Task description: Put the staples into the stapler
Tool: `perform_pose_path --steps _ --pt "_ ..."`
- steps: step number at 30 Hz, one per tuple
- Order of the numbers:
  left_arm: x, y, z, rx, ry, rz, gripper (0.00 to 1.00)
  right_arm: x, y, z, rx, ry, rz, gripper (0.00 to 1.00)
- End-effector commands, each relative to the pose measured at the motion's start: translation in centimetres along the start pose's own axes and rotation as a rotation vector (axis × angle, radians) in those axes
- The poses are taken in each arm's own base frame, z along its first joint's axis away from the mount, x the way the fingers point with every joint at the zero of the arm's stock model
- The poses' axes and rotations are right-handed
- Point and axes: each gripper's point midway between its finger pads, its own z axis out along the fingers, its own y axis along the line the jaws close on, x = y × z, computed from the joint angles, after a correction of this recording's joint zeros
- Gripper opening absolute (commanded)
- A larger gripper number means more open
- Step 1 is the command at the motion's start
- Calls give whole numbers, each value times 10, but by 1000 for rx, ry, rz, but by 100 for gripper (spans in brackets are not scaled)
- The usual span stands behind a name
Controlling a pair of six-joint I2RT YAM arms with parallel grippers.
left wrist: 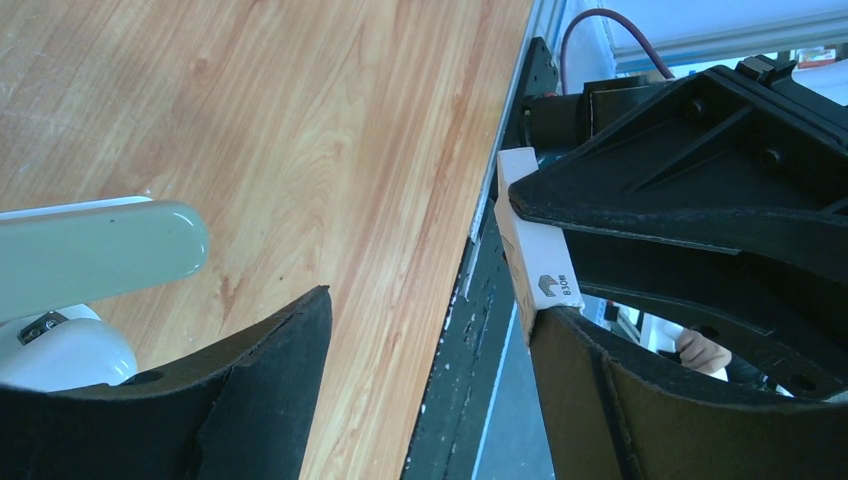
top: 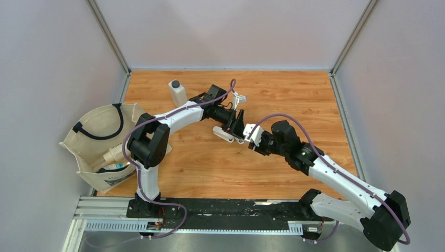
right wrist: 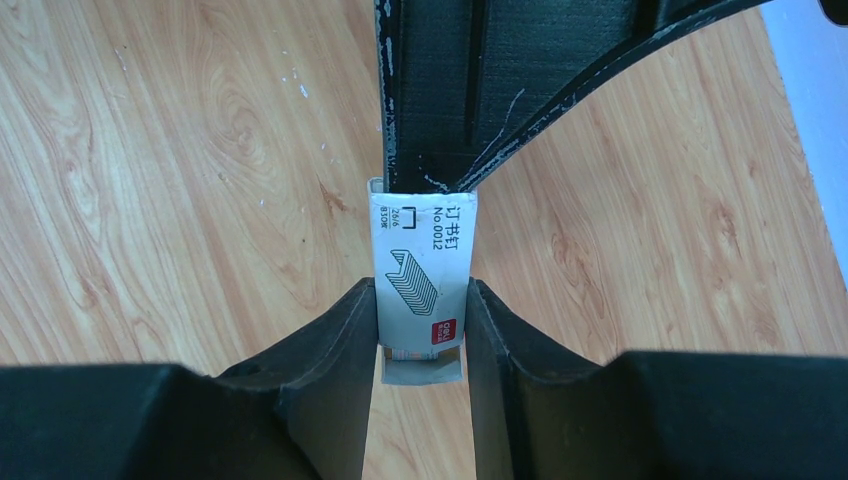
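My right gripper [top: 253,134] [right wrist: 420,295] is shut on the staples [right wrist: 420,270], a small white box printed with a staple drawing and a red mark. Its near flap hangs open below the fingers. The box [top: 255,131] is held above the table's middle. My left gripper [top: 240,127] [left wrist: 430,305] stands open, facing it. The box's far end [left wrist: 535,255] rests against the left gripper's right fingertip [left wrist: 600,380], and nothing lies between its jaws. The stapler [top: 223,133], white and pale green, lies on the table just left of the left gripper, and shows at the left edge as a rounded body [left wrist: 100,250].
A white bottle with a grey cap [top: 177,92] stands at the back, left of centre. A cream tote bag [top: 99,142] with bottles inside sits at the table's left edge. Grey walls enclose the wooden table [top: 294,94] on three sides.
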Motion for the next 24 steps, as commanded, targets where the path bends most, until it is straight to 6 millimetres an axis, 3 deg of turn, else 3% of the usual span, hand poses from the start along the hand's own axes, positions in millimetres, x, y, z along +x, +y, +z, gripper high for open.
perform_pose_path --steps 1,7,11,19,24 --pt "-11 -7 1 7 -15 61 77 -8 -6 3 25 -30 -38 39" --pt "-13 -12 0 18 -18 65 67 -1 -2 8 3 -2 -38 39" --pt "-13 -13 -1 24 -20 62 52 1 0 10 -10 7 -37 40" --pt "-12 -14 -5 10 -21 68 54 7 1 10 -6 26 -41 40" --pt "-21 -18 -24 -1 -65 90 53 12 4 8 -17 36 -52 40"
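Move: At the right fingertips is the gripped staples box; the left hand's upper fingertip, at the box's far end, lies about 2 cm ahead and 2 cm left of the right hand point, at its height. From the left hand the box's middle is roughly 2 cm back, 3 cm right and 3 cm up. The green stapler lies about 5 cm ahead, 7 cm left and 11 cm below the right hand, the white stapler some 4 cm farther left of it. Sinking about 1.5 cm nearly straight down, the right hand keeps its pinch on the staples box and tilts only a few degrees. The left hand stays in place and closes its wide-open fingers to roughly half; its upper finger comes down along with the box, its tip still against the box's far end. ##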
